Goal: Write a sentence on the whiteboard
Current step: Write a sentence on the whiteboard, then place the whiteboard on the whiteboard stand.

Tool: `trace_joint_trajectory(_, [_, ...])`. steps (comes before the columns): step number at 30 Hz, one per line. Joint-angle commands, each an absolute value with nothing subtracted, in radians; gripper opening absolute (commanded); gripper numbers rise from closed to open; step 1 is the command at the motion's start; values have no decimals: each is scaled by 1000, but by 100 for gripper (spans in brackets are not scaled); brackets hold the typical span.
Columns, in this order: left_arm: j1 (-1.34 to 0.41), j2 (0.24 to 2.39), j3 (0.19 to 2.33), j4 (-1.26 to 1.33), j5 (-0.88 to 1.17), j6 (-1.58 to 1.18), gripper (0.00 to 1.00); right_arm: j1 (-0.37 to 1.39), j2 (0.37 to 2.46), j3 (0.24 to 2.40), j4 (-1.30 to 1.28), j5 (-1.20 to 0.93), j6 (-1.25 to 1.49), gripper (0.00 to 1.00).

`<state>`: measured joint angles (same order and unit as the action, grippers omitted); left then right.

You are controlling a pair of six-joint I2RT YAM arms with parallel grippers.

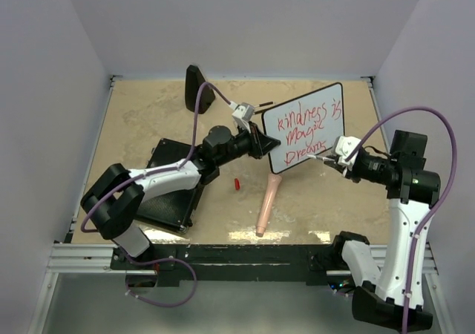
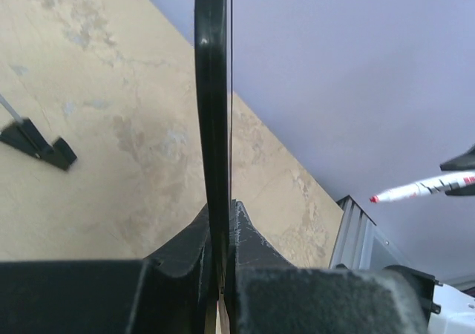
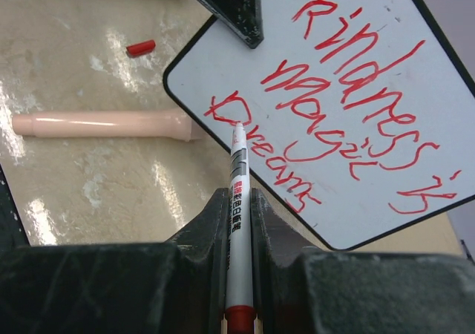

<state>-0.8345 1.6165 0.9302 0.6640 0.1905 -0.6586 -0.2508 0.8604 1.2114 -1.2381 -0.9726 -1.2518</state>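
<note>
The whiteboard (image 1: pixel 304 126) is held tilted up off the table, with "Kindness is Magic Dreams" in red on its face (image 3: pixel 356 111). My left gripper (image 1: pixel 266 142) is shut on its left edge. In the left wrist view the board's black rim (image 2: pixel 215 111) runs edge-on between the closed fingers of that gripper (image 2: pixel 223 215). My right gripper (image 1: pixel 332 158) is shut on a white marker (image 3: pixel 237 178) with red ink, and the tip points at the "D" of "Dreams". The left wrist view shows the marker (image 2: pixel 423 189) a little off the board's face.
A black ribbed case (image 1: pixel 174 185) lies under the left arm. A red cap (image 1: pixel 237 184) and a pale pink tube (image 1: pixel 267 204) lie in front of the board. A tall black object sits at the back, and a silver wire stand with black feet is on the table.
</note>
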Motion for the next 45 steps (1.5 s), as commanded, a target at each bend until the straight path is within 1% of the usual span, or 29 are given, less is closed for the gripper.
trace_joint_trajectory(1, [-740, 1526, 1028, 718, 265, -594, 0, -232, 854, 1285, -1249, -1051, -1186, 0])
trace_joint_trajectory(6, [-652, 1482, 1025, 681, 342, -560, 0, -221, 861, 1296, -1249, -1071, -1167, 0])
trace_joint_trajectory(13, [-484, 1453, 970, 721, 475, -535, 0, -221, 905, 1217, -1247, -1069, -1209, 0])
trace_joint_trajectory(16, [-420, 1473, 942, 805, 564, -537, 0, -221, 926, 1186, -1224, -1062, -1209, 0])
trace_joint_trajectory(21, [-344, 1554, 953, 845, 664, -540, 0, -212, 931, 1138, -1117, -1049, -1131, 0])
trace_joint_trajectory(28, [-302, 1657, 954, 902, 748, -523, 0, -140, 948, 1069, -957, -1016, -982, 0])
trace_joint_trajectory(33, [-281, 1761, 999, 925, 798, -534, 0, -77, 943, 1029, -822, -974, -858, 0])
trace_joint_trajectory(38, [-275, 1847, 1055, 919, 810, -537, 0, -63, 950, 1022, -807, -957, -847, 0])
trace_joint_trajectory(45, [-273, 1891, 1098, 907, 819, -520, 0, -57, 959, 1012, -796, -951, -841, 0])
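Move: Beyond the left hand, which already holds the whiteboard by its left edge in the air, the empty wire stand waits about 16 cm ahead, 2 cm to its left and 15 cm lower. The black block is roughly 25 cm ahead and 23 cm left, the red cap 4 cm back and 10 cm left, the microphone 12 cm back and straight below sideways. From the marker-holding right hand the stand lies some 23 cm ahead, 15 cm left and 21 cm down. Carrying the whiteboard by its pinched left edge, the left hand sweeps left and forward about 14 cm each way, first rising some 4 cm, then sinking about 11 cm to bring the board down onto the wire stand's feet. The right hand keeps the marker, lifts briefly, then sinks and eases forward and left, tipping about 10 degrees down. ##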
